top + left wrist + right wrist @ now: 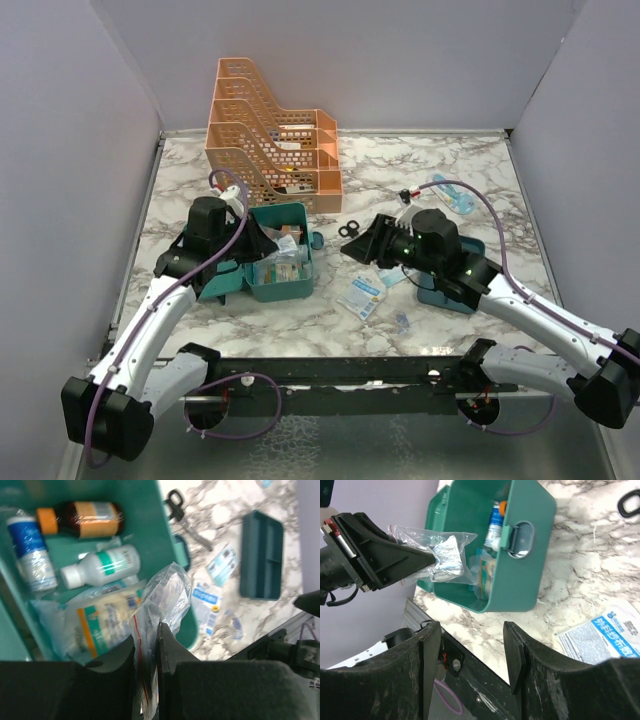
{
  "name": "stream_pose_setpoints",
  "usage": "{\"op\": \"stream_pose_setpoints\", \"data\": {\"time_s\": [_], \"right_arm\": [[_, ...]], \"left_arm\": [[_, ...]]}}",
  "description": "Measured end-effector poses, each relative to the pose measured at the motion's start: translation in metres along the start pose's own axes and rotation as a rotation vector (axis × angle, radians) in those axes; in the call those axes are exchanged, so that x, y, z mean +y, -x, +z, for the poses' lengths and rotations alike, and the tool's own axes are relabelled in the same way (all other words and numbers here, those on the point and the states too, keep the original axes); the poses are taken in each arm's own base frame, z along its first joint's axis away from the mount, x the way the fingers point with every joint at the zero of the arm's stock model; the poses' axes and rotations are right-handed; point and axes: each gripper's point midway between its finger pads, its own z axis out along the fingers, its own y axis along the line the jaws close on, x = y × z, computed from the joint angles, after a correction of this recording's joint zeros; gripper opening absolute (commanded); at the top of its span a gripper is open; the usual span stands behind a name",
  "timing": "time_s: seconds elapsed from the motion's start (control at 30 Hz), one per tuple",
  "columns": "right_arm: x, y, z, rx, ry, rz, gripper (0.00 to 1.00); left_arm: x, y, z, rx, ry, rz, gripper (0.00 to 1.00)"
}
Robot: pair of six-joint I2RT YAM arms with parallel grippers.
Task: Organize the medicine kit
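Observation:
The teal medicine kit (283, 283) stands open at the left, its lid (222, 283) laid back. Inside lie a brown bottle (85, 520), a white bottle (105, 565), a blue-and-white tube (30, 552) and a bagged packet (100, 625). My left gripper (147, 630) is shut on a clear zip bag (167, 592) with a red seal line, held over the kit's near corner. In the right wrist view the bag (445, 555) hangs from those fingers above the kit (520, 575). My right gripper (472, 630) is open and holds nothing, just right of the kit. The teal divided tray (262, 555) lies apart on the table.
An orange perforated file rack (270, 140) stands behind the kit. Black scissors (350, 229) lie between the kit and the right arm. Blue-and-white sachets (365, 295) are strewn in front of the right gripper. A pale blue item (450, 195) lies at the back right.

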Motion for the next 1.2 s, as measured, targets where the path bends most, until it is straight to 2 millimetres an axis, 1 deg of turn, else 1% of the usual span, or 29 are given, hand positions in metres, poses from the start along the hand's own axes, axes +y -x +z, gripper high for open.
{"op": "stream_pose_setpoints", "data": {"time_s": [0.1,0.2,0.33,0.5,0.7,0.77,0.87,1.03,1.1,1.2], "right_arm": [[-0.011,-0.007,0.0,0.016,-0.037,0.003,0.53],[-0.017,-0.012,0.0,0.031,-0.054,0.005,0.52],[-0.02,-0.016,0.006,0.054,-0.07,0.007,0.52],[-0.023,-0.02,0.017,0.099,-0.1,0.012,0.51],[-0.031,-0.029,0.027,0.145,-0.129,0.021,0.5],[-0.033,-0.033,0.029,0.16,-0.136,0.023,0.5],[-0.037,-0.037,0.032,0.176,-0.147,0.029,0.49],[-0.04,-0.04,0.035,0.188,-0.156,0.031,0.49],[-0.041,-0.041,0.035,0.189,-0.158,0.032,0.49],[-0.041,-0.041,0.035,0.189,-0.158,0.032,0.49]], "left_arm": [[0.02,-0.012,0.007,0.063,0.05,-0.011,0.15],[0.031,-0.029,0.017,0.146,0.059,-0.033,0.15],[0.031,-0.049,0.029,0.247,0.01,-0.068,0.15],[0.026,-0.061,0.037,0.304,-0.049,-0.113,0.16],[0.033,-0.077,0.045,0.338,-0.05,-0.179,0.17],[0.035,-0.08,0.047,0.343,-0.043,-0.192,0.21],[0.035,-0.079,0.049,0.339,-0.044,-0.193,0.26],[0.046,-0.082,0.053,0.353,0.0,-0.183,0.43],[0.05,-0.08,0.052,0.355,0.03,-0.167,0.48],[0.052,-0.071,0.051,0.34,0.062,-0.133,0.54]]}}
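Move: The left gripper holds the clear zip bag over the near part of the green kit box; the box's middle is about 4 cm ahead, 2 cm right and 12 cm below. Inside, the white bottle lies 5 cm ahead, 5 cm right, the brown bottle 10 cm ahead, 4 cm right, both some 14 cm down. From the empty right gripper, the blue-white packet is roughly 2 cm back, 4 cm right, 18 cm below. Lower the left gripper about 10 cm into the near end of the kit box with the zip bag still pinched, tipping the fingers some 20 degrees further down. Near the bottom, open them to about half to let go of the bag. Meanwhile sink the half-open right gripper roughly 6 cm towards the blue-white packet, also tilting it downward. ##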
